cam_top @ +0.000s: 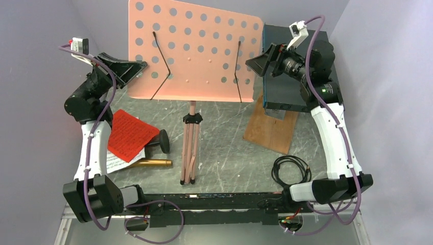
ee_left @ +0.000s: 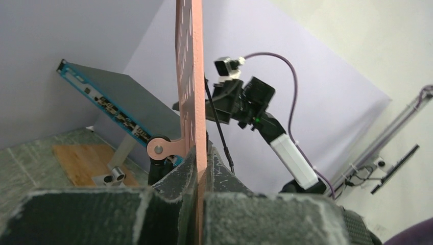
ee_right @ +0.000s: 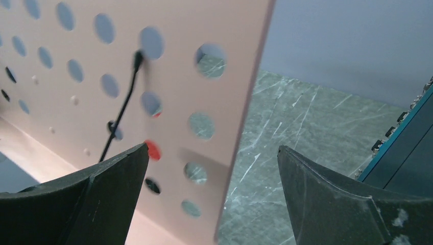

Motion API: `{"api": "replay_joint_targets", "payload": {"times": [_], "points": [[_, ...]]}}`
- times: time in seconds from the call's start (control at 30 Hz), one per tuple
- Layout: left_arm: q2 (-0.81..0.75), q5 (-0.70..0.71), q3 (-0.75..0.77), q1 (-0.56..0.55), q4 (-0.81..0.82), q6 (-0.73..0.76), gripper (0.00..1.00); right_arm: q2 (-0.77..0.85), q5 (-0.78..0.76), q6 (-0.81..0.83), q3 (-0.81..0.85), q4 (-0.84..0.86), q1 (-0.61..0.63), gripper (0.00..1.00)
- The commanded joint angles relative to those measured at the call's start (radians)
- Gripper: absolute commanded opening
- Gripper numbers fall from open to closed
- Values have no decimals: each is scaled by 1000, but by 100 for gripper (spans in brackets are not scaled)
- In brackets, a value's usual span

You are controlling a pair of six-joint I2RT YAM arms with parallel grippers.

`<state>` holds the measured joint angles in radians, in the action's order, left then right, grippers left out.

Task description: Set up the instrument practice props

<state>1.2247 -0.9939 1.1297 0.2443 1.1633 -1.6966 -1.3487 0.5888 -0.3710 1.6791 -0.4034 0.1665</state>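
Observation:
The pink perforated music stand [cam_top: 194,51] stands upright on its tripod legs [cam_top: 190,148] at mid-table. My left gripper [cam_top: 134,69] is shut on the left edge of its plate [ee_left: 188,76], and the left wrist view shows the plate pinched edge-on in that gripper [ee_left: 201,153]. My right gripper [cam_top: 263,64] is open at the plate's right edge. In the right wrist view that edge [ee_right: 240,127] lies between the spread fingers of this gripper [ee_right: 213,148], untouched. The red music sheet [cam_top: 130,133], a white sheet [cam_top: 115,162], the gold microphone [cam_top: 150,163] and the black mic stand [cam_top: 163,141] lie at the left.
A dark teal box [cam_top: 286,66] leans on a wooden board [cam_top: 269,130] at the back right, just behind my right gripper. A black cable coil [cam_top: 291,171] lies near the right arm's base. Purple walls close in the left, back and right sides.

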Motion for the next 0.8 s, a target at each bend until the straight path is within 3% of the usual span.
{"api": "replay_joint_targets", "payload": {"times": [0.0, 0.13, 0.27, 0.43, 0.63, 0.7, 0.73, 0.77], "points": [[-57, 195, 92, -4, 241, -138, 0, 27, 113, -68, -17, 129, -36, 100], [-41, 222, 106, -4, 276, -171, 0, 66, 262, -143, -105, 264, -54, 99], [-35, 224, 121, -5, 271, -164, 0, 129, 413, -327, -228, 495, -55, 89], [-16, 238, 134, -24, 282, -160, 0, 193, 456, -549, -353, 806, -53, 80], [6, 229, 150, -54, 275, -148, 0, 176, 455, -720, -369, 1016, -51, 47], [8, 221, 148, -62, 261, -133, 0, 167, 448, -744, -368, 1052, -50, 25], [9, 214, 144, -67, 252, -124, 0, 164, 441, -759, -370, 1078, -50, 6], [11, 206, 141, -71, 244, -116, 0, 169, 430, -755, -371, 1084, -51, 0]]}}
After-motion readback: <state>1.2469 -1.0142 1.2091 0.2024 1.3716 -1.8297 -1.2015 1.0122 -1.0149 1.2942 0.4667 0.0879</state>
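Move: The music stand's right edge lies roughly 5 cm to the right hand's left, 2 cm ahead and slightly below, between the open fingers' reach. The dark cabinet sits about 19 cm to that hand's right, 12 cm farther out and 25 cm lower; the wooden board is some 9 cm right, 2 cm ahead and 45 cm below. From the left hand, that right edge is about 46 cm to the right, 5 cm ahead and 5 cm lower. Back towards the robot by about 8 cm, the right hand draws alongside the music stand's right edge, rising late by some 4 cm while it swings counter-clockwise and rolls its left side up. Its wide-open fingers close and pinch the edge. The left hand keeps its grip on the opposite edge, easing back and slightly up. ##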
